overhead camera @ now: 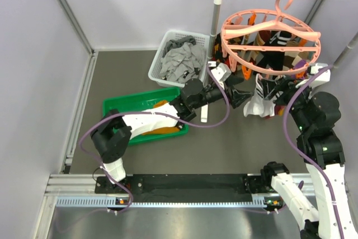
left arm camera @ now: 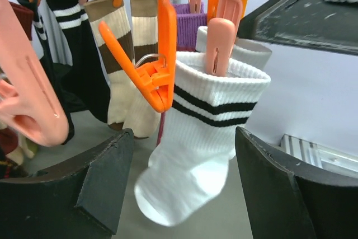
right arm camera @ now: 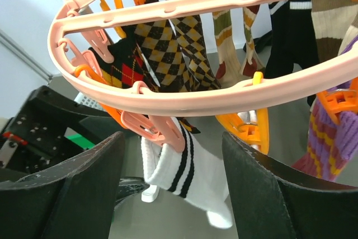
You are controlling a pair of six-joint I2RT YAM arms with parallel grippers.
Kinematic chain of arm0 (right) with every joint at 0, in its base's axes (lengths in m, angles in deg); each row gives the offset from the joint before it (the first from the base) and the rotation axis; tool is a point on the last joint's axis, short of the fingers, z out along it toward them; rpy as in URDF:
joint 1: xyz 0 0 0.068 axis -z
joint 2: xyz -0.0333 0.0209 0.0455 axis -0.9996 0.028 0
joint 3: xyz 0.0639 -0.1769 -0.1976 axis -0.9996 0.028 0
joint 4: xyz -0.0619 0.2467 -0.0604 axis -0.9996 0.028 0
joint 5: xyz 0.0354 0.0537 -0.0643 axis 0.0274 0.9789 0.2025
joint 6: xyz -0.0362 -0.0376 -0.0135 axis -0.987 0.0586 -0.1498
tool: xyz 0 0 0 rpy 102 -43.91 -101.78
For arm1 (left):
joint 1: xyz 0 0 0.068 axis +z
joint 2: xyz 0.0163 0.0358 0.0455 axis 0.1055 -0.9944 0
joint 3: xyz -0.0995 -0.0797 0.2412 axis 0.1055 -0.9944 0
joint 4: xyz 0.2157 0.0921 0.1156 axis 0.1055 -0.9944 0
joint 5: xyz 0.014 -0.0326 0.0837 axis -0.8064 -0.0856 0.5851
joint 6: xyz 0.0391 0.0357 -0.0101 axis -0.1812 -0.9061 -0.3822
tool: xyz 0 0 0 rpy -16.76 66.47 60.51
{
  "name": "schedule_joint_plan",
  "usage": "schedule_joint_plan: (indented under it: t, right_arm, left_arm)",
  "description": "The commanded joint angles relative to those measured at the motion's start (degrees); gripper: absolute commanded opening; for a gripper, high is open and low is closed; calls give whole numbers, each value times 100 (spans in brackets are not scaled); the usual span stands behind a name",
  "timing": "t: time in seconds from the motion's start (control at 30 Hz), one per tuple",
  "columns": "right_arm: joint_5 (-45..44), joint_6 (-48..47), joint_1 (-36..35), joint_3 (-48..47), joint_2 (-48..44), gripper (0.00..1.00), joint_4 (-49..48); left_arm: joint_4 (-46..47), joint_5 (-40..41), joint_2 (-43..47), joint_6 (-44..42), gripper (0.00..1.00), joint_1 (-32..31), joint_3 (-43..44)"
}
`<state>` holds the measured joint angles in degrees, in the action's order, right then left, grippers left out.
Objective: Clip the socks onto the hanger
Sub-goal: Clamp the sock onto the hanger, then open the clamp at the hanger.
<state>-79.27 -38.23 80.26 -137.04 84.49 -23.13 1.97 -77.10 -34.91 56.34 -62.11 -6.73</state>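
The salmon-pink ring hanger (overhead camera: 226, 37) hangs by its hook from the rail. A white sock with two black stripes (left arm camera: 207, 132) hangs from a pink clip (left arm camera: 220, 43) on its rim, next to an orange clip (left arm camera: 156, 71). My left gripper (left arm camera: 182, 177) is open just in front of this sock, touching nothing. My right gripper (right arm camera: 173, 177) is open below the rim (right arm camera: 224, 99), and the same sock (right arm camera: 184, 166) dangles beyond it from its clip (right arm camera: 159, 130). From above, both grippers (overhead camera: 240, 96) (overhead camera: 282, 85) flank the sock (overhead camera: 260, 104). A mustard-orange sock (overhead camera: 170, 131) lies in the green tray.
Argyle socks (right arm camera: 168, 48), striped ones and a purple one (right arm camera: 330, 132) fill other clips. A white basket (overhead camera: 162, 46) of grey garments stands by the white rail post (overhead camera: 215, 9). The green tray (overhead camera: 114, 107) lies under the left arm. Grey walls close in the left and back.
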Motion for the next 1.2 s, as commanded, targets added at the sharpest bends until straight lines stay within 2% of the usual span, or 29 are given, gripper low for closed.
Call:
schedule_joint_plan:
  t: [0.0, 0.4, 0.77, 0.9, 1.03, 1.17]
  right_arm:
    - [-88, -125, -47, -319, -70, 69, -59]
    - [-141, -205, -47, -345, -70, 70, -59]
    - [-158, -275, -47, -389, -96, 70, -33]
    - [-141, -310, -73, -389, -114, 70, -41]
    - [-88, -363, -91, -424, -131, 70, -41]
    - [26, -442, -109, -495, -166, 70, -41]
  left_arm:
    - [685, -314, -114, 383, 77, 155, 349]
    - [755, -587, -448, 559, 73, 218, 894]
    - [650, -490, -668, 559, 69, 218, 1220]
    - [632, -455, -641, 577, 63, 218, 1220]
    - [536, -376, -589, 595, 49, 218, 1176]
    - [527, -315, -501, 638, 44, 209, 1018]
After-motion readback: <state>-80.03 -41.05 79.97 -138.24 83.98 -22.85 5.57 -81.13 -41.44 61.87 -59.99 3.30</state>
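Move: The orange clip under the near rim of the hanger hangs about 4 cm above the left hand, some 2 cm ahead and 3 cm to its right. The pink clip holding the striped white sock is also about 4 cm up, roughly 1 cm ahead and 6 cm to the right; the sock hangs below it, 6 cm right, 1 cm back and about 2 cm lower than the hand. From the right hand the orange clip lies about 6 cm left, 3 cm ahead and 2 cm up. Raise the left gripper about 4 cm towards the rim, easing it some 2 cm forward and 2 cm right, so its open fingers straddle the orange clip beside the sock. Stop there and close the fingers by less than half, bringing the tips against the clip's two sides. Keep the right gripper open and nearly still. ##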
